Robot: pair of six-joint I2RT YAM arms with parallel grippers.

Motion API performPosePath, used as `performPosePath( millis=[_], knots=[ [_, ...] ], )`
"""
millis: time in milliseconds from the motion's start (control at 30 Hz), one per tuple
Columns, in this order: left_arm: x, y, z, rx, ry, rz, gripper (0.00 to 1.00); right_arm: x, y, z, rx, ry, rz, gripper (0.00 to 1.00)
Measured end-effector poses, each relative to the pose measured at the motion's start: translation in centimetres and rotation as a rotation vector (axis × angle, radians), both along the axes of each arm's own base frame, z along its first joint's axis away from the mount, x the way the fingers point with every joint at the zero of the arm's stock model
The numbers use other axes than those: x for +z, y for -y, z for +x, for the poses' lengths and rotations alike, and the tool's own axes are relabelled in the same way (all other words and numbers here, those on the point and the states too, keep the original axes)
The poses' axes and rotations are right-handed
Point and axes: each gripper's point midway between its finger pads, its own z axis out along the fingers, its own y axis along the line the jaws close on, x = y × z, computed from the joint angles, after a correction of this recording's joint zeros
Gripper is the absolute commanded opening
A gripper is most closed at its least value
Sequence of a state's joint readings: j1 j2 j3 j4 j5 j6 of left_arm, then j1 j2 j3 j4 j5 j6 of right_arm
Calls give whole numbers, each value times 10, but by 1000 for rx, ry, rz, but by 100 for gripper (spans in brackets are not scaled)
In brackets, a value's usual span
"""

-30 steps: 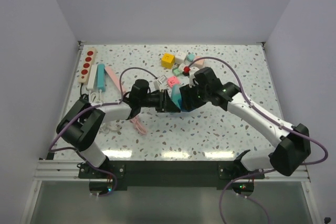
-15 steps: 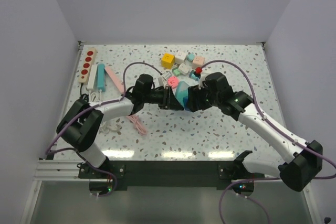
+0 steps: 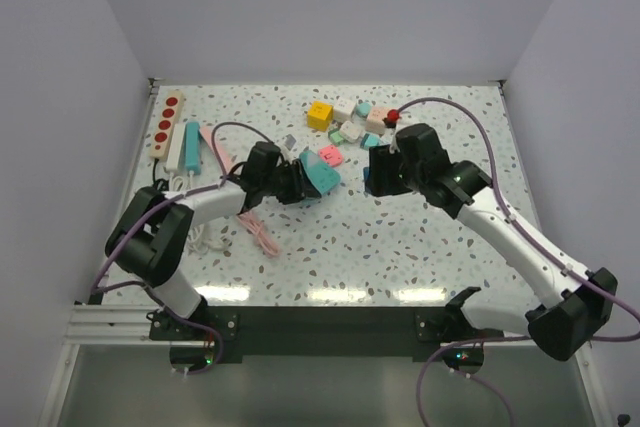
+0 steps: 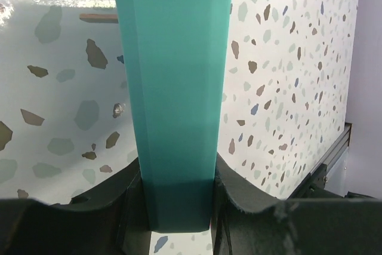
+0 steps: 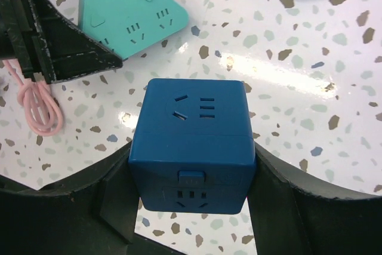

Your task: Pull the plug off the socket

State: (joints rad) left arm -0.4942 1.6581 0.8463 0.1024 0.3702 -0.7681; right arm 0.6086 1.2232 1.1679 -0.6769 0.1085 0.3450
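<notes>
My left gripper (image 3: 295, 183) is shut on a teal triangular socket block (image 3: 320, 173), held just above the table left of centre. In the left wrist view the teal block (image 4: 176, 88) runs up from between my fingers (image 4: 245, 189). My right gripper (image 3: 381, 175) is shut on a blue cube plug adapter (image 3: 377, 180), a short gap to the right of the teal block. In the right wrist view the blue cube (image 5: 192, 141) fills the jaws, and the teal block (image 5: 128, 16) with its slot holes lies apart at upper left. The two pieces do not touch.
A cluster of coloured cubes (image 3: 348, 119) with a yellow cube (image 3: 319, 114) lies at the back centre. A pink adapter (image 3: 329, 155) sits just behind the teal block. Power strips (image 3: 166, 124) lie at the far left. A pink cable (image 3: 262, 235) lies under the left arm.
The teal block and blue cube were joined between the grippers; now they are apart. My right gripper moved right with the cube, and my left gripper drew left with the teal block.
</notes>
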Motion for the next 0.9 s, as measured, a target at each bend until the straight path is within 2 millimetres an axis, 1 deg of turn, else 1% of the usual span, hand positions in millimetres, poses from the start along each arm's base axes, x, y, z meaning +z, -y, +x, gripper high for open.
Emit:
performPosePath(
  millis=[67,133,200,267,333,400,500,533,600,700,800,900],
  knots=[
    [6,-1,1,6,16,0,0,5,10,2,-30,15,0,0],
    [17,-2,1,8,38,-5,0,2,26,14,-93,5,-1,0],
    [30,-5,4,12,71,-8,0,-11,39,31,-152,-24,-15,0],
    [45,-13,9,27,105,-13,0,-33,42,47,-181,-77,-42,0],
    [60,-34,19,73,134,-17,0,-54,33,64,-174,-131,-60,0],
    [73,-65,36,148,172,-14,0,-69,20,85,-164,-154,-62,0],
    [78,-112,59,252,203,28,0,-84,8,110,-162,-155,-55,0],
    [78,-126,65,279,206,48,0,-86,5,117,-165,-151,-51,0],
    [76,-148,75,321,204,84,0,-88,1,130,-172,-139,-44,0],
    [72,-171,94,361,197,116,0,-87,-7,156,-185,-112,-27,0],
    [62,-196,114,422,171,146,0,-91,-14,181,-199,-90,-6,0],
    [48,-226,131,489,144,180,0,-103,-17,194,-211,-102,0,0]
  ],
)
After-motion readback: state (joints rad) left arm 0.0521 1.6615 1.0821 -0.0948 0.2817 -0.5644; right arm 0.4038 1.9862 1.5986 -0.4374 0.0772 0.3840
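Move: Out ahead of the left hand, which still holds the teal socket, the pink strip's middle lies about 16 cm forward, 26 cm left and 5 cm lower; the blue strip is some 8 cm farther left. For the blue plug held in the right hand, the clear spot lies roughly 20 cm ahead, 4 cm left and 20 cm below. From that hand, the pink plug lies 18 ahead and 11 left, the teal plug 23 straight ahead, the light blue plug 19 ahead and 5 right. Parting from each other, both hands keep their hold: the left swings the socket left and forward, about 25 cm in all, towards the pink strip, rising 8 cm before sinking 3, and turning some 30 degrees counter-clockwise. The right first veers about 4 cm right, then takes the plug some 20 cm forward and 10 cm down towards the spot between the pink and light blue plugs, turning slightly clockwise. ##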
